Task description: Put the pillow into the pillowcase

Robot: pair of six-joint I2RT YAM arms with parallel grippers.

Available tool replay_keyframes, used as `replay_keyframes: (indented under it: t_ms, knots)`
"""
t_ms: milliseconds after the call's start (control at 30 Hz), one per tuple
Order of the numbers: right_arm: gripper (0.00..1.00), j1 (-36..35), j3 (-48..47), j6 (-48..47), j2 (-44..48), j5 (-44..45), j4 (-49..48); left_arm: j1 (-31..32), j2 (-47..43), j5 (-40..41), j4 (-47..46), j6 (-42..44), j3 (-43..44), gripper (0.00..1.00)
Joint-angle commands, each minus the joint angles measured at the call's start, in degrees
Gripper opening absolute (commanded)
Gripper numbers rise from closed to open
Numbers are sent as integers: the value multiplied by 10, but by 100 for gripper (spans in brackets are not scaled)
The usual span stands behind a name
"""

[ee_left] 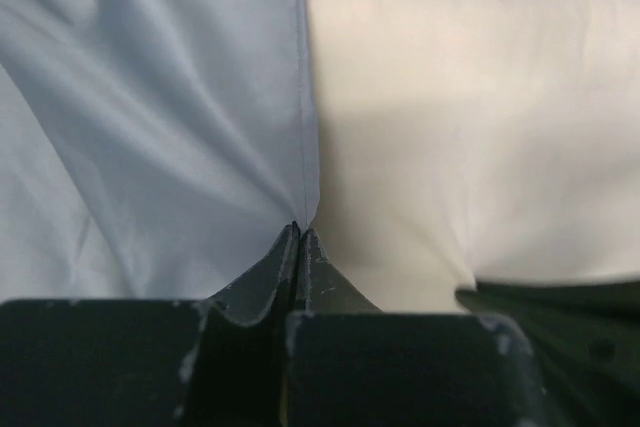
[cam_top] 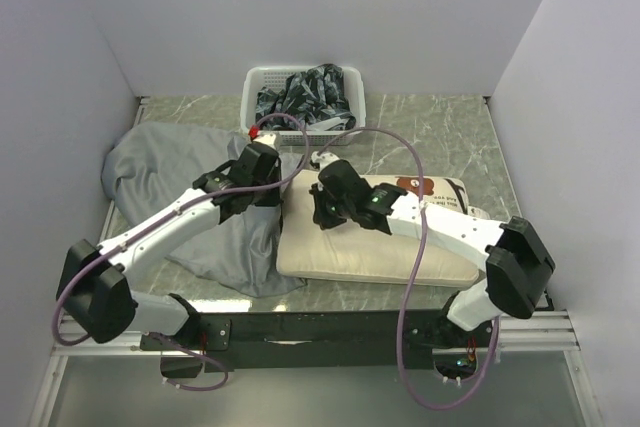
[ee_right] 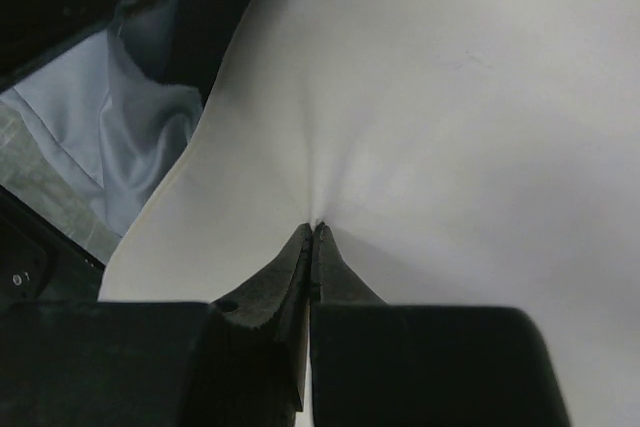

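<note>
The cream pillow [cam_top: 370, 247] lies flat at the table's middle right, its bear print at the far right end. The wrinkled grey pillowcase [cam_top: 170, 162] spreads to its left, and its edge meets the pillow's left end. My left gripper [cam_top: 287, 183] is shut on the pillowcase's hemmed edge. In the left wrist view the fingertips [ee_left: 302, 230] pinch that hem, with the pillowcase [ee_left: 150, 117] on the left and the pillow [ee_left: 470, 117] on the right. My right gripper [cam_top: 318, 212] is shut on the pillow's left end. Its tips [ee_right: 313, 227] pinch a pucker of pillow [ee_right: 450, 97] fabric.
A white slatted basket [cam_top: 256, 87] holding dark patterned cloth stands at the back centre. Grey marbled tabletop [cam_top: 430, 137] shows behind the pillow. White walls close in on the left, back and right. Purple cables loop over both arms.
</note>
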State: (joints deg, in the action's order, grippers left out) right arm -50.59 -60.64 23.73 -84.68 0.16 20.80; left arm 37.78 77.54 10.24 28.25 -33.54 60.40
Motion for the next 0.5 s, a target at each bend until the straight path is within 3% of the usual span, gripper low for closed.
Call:
replay_keyframes:
  t_ms: [0,200,467]
  knots:
    - [0,22,-55,-42,0,-3,-7,-1,-49,-34,47,66,2,1]
    - [0,49,-109,-66,-36,-55,13,-1,-85,-69,64,95,-14,1]
    - [0,67,-127,-31,-69,-60,-8,-1,-127,-132,74,127,-27,1]
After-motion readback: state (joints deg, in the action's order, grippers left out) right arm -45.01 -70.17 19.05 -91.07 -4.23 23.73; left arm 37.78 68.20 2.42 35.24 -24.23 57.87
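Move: The left hand still pinches the upper edge of the pillowcase's opening; the pillow's left end lies just to its right, about 3 cm over and 5 cm nearer the base, some 7 cm lower. The basket's middle stands about 25 cm ahead of this hand and 8 cm to the right. From the right hand, which already grips the pillow's top, the pillowcase opening is roughly 11 cm to the left, about level fore and aft and some 4 cm lower. Keeping its pinch on the pillowcase edge, the left hand draws it back about 5 cm along the pillow's left end towards the near corner, rising a couple of centimetres before levelling off and turning some 10 degrees clockwise. At the same time the right hand, its fingers still shut on the pillow's top, carries that end forward about 4 cm and slightly up, easing off at the end, so the two hands pass each other in opposite directions beside the opening. ##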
